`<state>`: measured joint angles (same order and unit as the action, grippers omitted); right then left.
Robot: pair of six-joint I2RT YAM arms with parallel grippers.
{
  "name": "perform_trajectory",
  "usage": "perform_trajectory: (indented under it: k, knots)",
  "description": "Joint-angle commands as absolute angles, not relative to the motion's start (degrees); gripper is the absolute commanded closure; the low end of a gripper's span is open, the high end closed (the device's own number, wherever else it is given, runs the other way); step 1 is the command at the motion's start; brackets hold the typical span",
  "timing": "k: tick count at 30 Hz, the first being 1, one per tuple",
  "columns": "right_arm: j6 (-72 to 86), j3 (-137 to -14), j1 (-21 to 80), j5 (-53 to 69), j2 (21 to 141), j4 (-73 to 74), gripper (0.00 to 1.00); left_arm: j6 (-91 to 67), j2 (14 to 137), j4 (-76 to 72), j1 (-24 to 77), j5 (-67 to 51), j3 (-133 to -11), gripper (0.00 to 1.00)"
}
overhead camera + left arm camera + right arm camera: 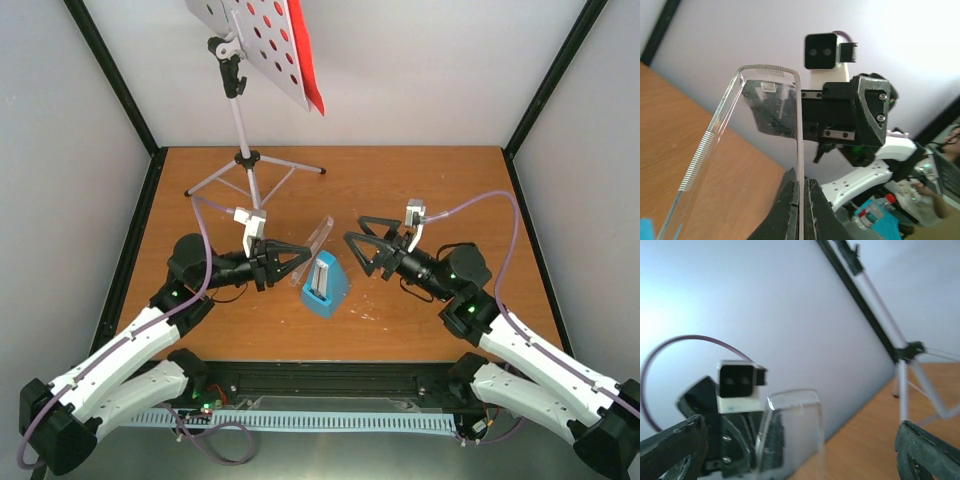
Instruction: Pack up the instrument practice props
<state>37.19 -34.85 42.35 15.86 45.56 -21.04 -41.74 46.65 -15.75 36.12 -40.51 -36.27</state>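
Note:
A tall white hole-punched music stand [262,42] rises on silver tripod legs [250,168] at the back left, with a red music sheet [310,62] on its desk. The small blue wedge-shaped metronome [326,288] stands on the table between the arms. My left gripper [303,260] is shut on the edge of a clear plastic cover [319,240], held tilted above the metronome. The pinch shows in the left wrist view, where the gripper [801,186] clamps the cover's rim [769,70]. My right gripper [356,232] faces it, open and empty, with the cover [795,432] just ahead of its spread fingers.
The wooden table [420,190] is boxed in by grey walls and black frame posts [110,75]. The tripod legs [905,360] spread across the back left. Both arm bases sit on the rail at the near edge [330,380].

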Motion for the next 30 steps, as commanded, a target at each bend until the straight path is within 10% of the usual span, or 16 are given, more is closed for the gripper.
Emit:
perform_trajectory:
  k: [1,30]
  knots:
    - [45.43,-38.71,42.18,24.71,49.6,-31.65,0.0,-47.93,48.33,-29.42,36.38,-49.09,-37.7,1.0]
    - [40.44,-44.0,45.96,33.33,58.75,-27.31,0.39,-48.94,50.31,-31.35,36.37,-48.43,-37.78,1.0]
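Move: The left hand already holds the clear cover by one wall; the cover's middle is about 1 cm ahead, 2 cm to its right and level with it. From the wide-open right hand, it lies some 8 cm left, 2 cm back and 3 cm below. Beneath them stands the blue metronome, from the right hand roughly 5 cm ahead, 7 cm left and 25 cm down. The right gripper brings its open fingers around the clear cover's closed end, held up by the left: it goes left about 6 cm and slightly back, rising at first, then sinking a little, while turning nearly 20 degrees counter-clockwise. Its fingers close by some two fifths until they flank the cover; whether they touch it can't be told. The left keeps its pinch, easing back and up about 2 cm, then holding. ##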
